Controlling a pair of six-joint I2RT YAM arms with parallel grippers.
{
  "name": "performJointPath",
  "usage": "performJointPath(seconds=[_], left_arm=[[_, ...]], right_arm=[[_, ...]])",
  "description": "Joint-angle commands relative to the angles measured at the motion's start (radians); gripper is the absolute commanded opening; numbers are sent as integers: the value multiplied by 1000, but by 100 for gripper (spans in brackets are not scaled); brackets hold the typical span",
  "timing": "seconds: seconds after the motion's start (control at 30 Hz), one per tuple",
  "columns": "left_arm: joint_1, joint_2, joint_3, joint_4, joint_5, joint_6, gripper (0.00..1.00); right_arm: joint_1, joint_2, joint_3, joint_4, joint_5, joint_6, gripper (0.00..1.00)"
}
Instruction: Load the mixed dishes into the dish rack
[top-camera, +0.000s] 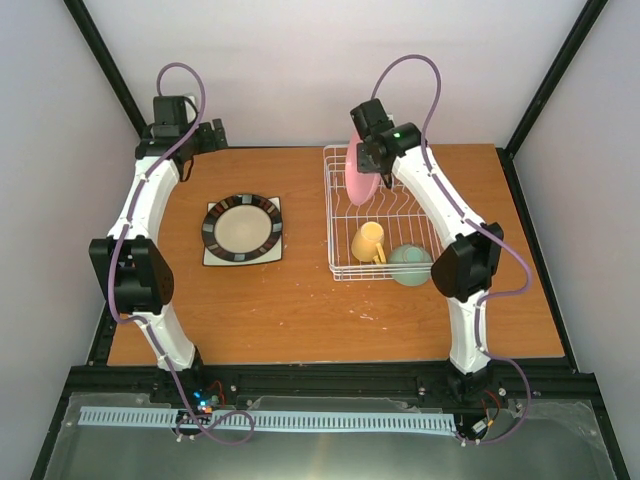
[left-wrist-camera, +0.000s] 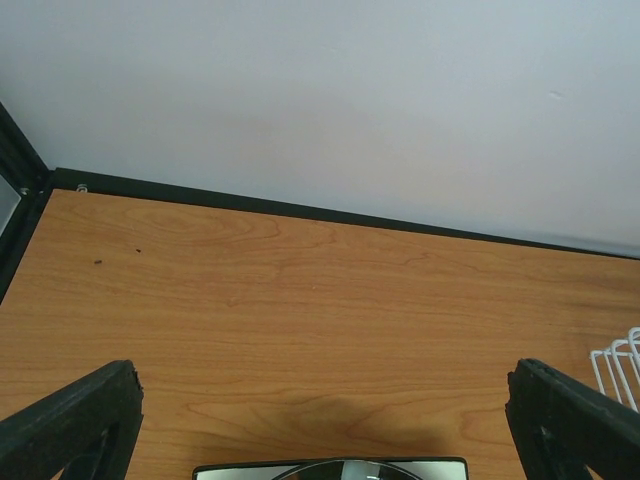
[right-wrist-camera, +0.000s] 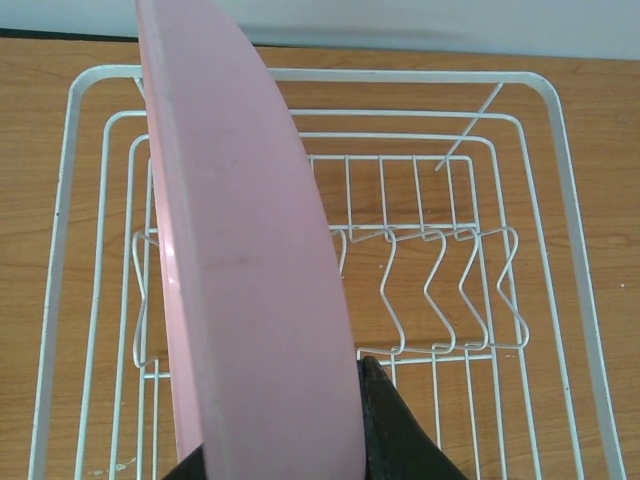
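My right gripper (top-camera: 366, 160) is shut on the pink plate (top-camera: 359, 172), holding it on edge above the far left part of the white wire dish rack (top-camera: 338, 205). In the right wrist view the pink plate (right-wrist-camera: 245, 270) fills the left, over the rack's tines (right-wrist-camera: 440, 290). The yellow mug (top-camera: 367, 242) lies in the rack's near part, and the mint-green bowl (top-camera: 410, 265) sits at its near right corner. The black-rimmed cream plate (top-camera: 242, 226) lies on the white square plate (top-camera: 214, 255) at the table's left. My left gripper (top-camera: 190, 135) is open and empty at the far left corner.
The enclosure's black frame and grey walls stand close behind both grippers. In the left wrist view the rack's corner (left-wrist-camera: 618, 365) shows at the right edge and the square plate's rim (left-wrist-camera: 330, 467) at the bottom. Bare wooden table (top-camera: 300, 310) lies in front of the plates and rack.
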Motion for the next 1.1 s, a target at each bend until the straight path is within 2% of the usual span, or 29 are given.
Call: performJointPath(seconds=[0.0,0.8,0.87,0.93,1.07], left_arm=[[0,3,6,2,-4,8,100],[-1,-47,-74,14,-31,13,100],[0,-48,-80,14,-28,12,100],[-1,-47,-84,12,-21,12,100],[3,-43,-98,6,-6,8,100]], right_arm=[[3,24,5,-6,18,30,3],[56,162,29,-32,-53,-18,3],[57,168,37,-41,-62,-18,10],[57,168,36,-47,-66,-16,27],[57,160,29,-46,-69,-11,50]])
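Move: The left third of the rack's wire slots, where the pink plate in the right gripper is to stand, lies about 5 cm back, 5 cm left and some 17 cm below the right hand. In the rack the yellow mug sits roughly 17 cm back and 3 cm left of that hand, the green bowl 22 cm back and 7 cm right, both about 19 cm down. The black-rimmed plate, on the white square plate, is about 15 cm back, 6 cm right and 27 cm below the left hand. Lower the right gripper about 8 cm, easing some 4 cm left as it sinks and tipping the fingers nearly 10 degrees steeper, to take the held pink plate down into the rack's left slots; then part the fingers to release its rim. Meanwhile sink the open left gripper about 3 cm and draw it a touch back, towards the black-rimmed plate, touching nothing. ##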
